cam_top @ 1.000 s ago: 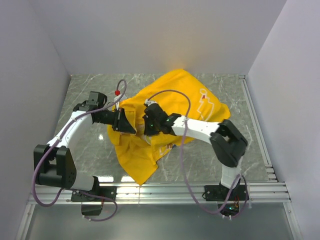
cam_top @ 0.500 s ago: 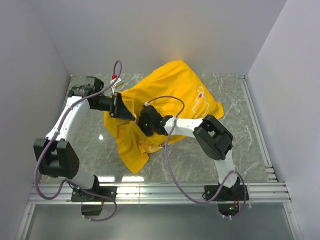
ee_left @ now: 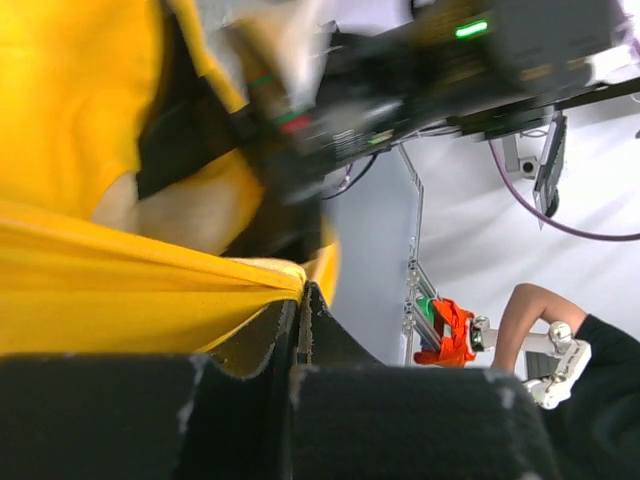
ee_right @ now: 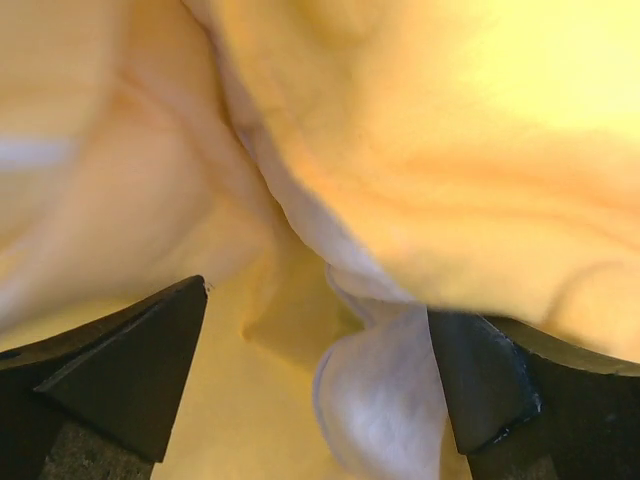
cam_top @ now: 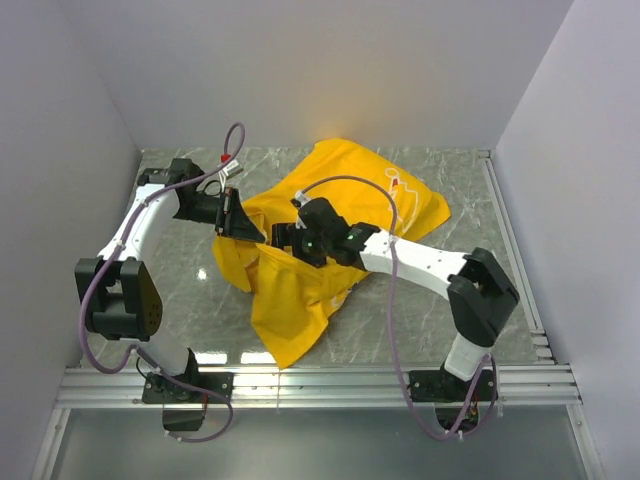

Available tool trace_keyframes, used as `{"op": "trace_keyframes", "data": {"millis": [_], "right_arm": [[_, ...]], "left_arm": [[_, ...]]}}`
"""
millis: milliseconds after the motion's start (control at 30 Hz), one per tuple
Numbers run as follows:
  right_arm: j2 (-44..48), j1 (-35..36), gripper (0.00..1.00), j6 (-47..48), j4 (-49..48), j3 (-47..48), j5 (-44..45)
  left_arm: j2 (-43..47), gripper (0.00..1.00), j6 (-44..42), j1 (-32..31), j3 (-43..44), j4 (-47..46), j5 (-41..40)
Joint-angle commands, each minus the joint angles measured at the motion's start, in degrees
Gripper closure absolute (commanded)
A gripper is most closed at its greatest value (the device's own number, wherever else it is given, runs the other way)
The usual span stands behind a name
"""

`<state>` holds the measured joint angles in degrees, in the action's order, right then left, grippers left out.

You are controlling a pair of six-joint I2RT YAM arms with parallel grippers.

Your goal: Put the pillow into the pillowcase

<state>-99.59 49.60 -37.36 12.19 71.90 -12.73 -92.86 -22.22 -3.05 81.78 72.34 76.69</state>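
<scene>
The bright yellow pillowcase (cam_top: 340, 200) lies crumpled across the middle of the marble table. My left gripper (cam_top: 243, 224) is shut on its left edge, and the left wrist view shows the yellow cloth (ee_left: 100, 300) pinched at the tips of my left gripper (ee_left: 300, 288). My right gripper (cam_top: 284, 240) reaches into the pillowcase from the right. In the right wrist view my right gripper (ee_right: 315, 330) is open, with yellow fabric (ee_right: 450, 120) all round it. A white fold of the pillow (ee_right: 385, 395) lies against the right finger (ee_right: 480, 385). The rest of the pillow is hidden inside the case.
An aluminium rail (cam_top: 400, 375) runs along the table's near edge and another rail (cam_top: 515, 250) runs down the right side. White walls close in the left, back and right. Purple cables (cam_top: 235, 140) loop above both arms.
My left gripper has drawn the pillowcase edge back and to the left. My right arm's elbow has swung out to the right, with its gripper still in the case. The pillowcase has shifted and its front flap has spread.
</scene>
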Motion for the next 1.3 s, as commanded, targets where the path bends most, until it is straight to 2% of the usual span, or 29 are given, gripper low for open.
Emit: {"op": "trace_keyframes", "data": {"millis": [0,133,300,367,467,567,667,700,800,867,900,933,1067,1100,1167,1267], "right_arm": [[4.7,-1.0,0.02,7.8,7.3,3.0,8.1],[5.8,-1.2,0.11,12.1,9.3,3.7,12.6],[-2.2,-0.9,0.02,17.9,15.7,8.6,16.9],[-2.8,-2.2,0.03,17.3,15.9,8.3,14.4],[1.0,-2.5,0.05,17.7,6.8,3.3,8.1],[1.9,-2.2,0.06,19.4,5.7,3.8,5.0],[-0.4,-1.4,0.09,21.2,8.3,7.2,8.8],[-1.6,-1.4,0.16,21.6,9.9,8.0,10.1],[-1.7,-1.3,0.23,22.9,12.0,9.4,12.6],[-1.3,-1.4,0.32,23.6,12.9,9.0,12.6],[-1.1,-1.4,0.45,24.3,13.4,8.9,12.3],[-1.0,-1.4,0.53,24.6,14.2,8.9,11.5],[0.7,-1.4,0.7,26.0,13.5,6.6,8.2],[0.9,-1.4,0.87,26.2,13.3,6.4,8.2],[0.8,-1.7,1.0,26.6,13.8,7.3,9.5],[0.9,-2.4,1.0,27.1,14.5,8.9,11.5]], "left_arm": [[1.9,0.97,-0.1,0.7,-1.7,-1.6,0.3],[1.5,0.99,-5.3,1.6,-4.8,0.0,-2.9],[0.4,1.0,-13.1,1.7,-7.8,3.5,-6.6],[0.0,0.99,-15.6,1.7,-9.4,4.0,-7.9],[0.3,0.99,-17.2,1.6,-11.2,3.9,-9.9],[1.0,1.0,-17.9,1.6,-12.8,2.7,-11.6],[1.8,0.99,-16.5,1.6,-13.9,0.9,-12.3],[2.1,0.99,-15.1,1.6,-14.1,-0.4,-12.2],[2.7,1.0,-15.1,1.6,-13.9,-0.4,-11.0],[2.9,0.99,-15.9,1.6,-13.5,0.2,-10.1],[2.9,1.0,-16.4,1.6,-13.3,1.6,-8.8],[2.7,0.99,-17.3,1.6,-12.5,2.4,-7.9],[1.9,0.99,-19.0,1.6,-9.7,6.0,-0.8],[1.7,0.99,-18.4,1.6,-9.1,6.0,0.1],[1.0,1.0,-17.0,1.6,-7.3,6.1,1.8],[0.8,0.99,-17.1,1.6,-5.7,6.0,0.9]]}}
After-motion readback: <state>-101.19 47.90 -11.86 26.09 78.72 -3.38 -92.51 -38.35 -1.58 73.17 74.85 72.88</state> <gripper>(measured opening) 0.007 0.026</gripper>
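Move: Just under the open right fingers, the pillow's exposed end lies about 4 cm below, 2 cm to the right and 1 cm ahead. The case's near rim, pinched by the left hand, is some 6 cm left of the right hand, 1 cm back and 5 cm higher; the far rim is about 5 cm ahead and 2 cm left. From the left hand, that pillow end is roughly 6 cm right, 1 cm ahead and 12 cm below. Drawing the open right hand about 5 cm to the right and a little over 3 cm forward over the pillow end towards the case's inner side, it first lifts slightly, then sinks, tips its fingers some 20 degrees further down and shuts them beside the pillow's edge. The left hand keeps its pinch on the rim, lowering it about 9 cm and drawing back and slightly left, then rising again by some 4 cm. ##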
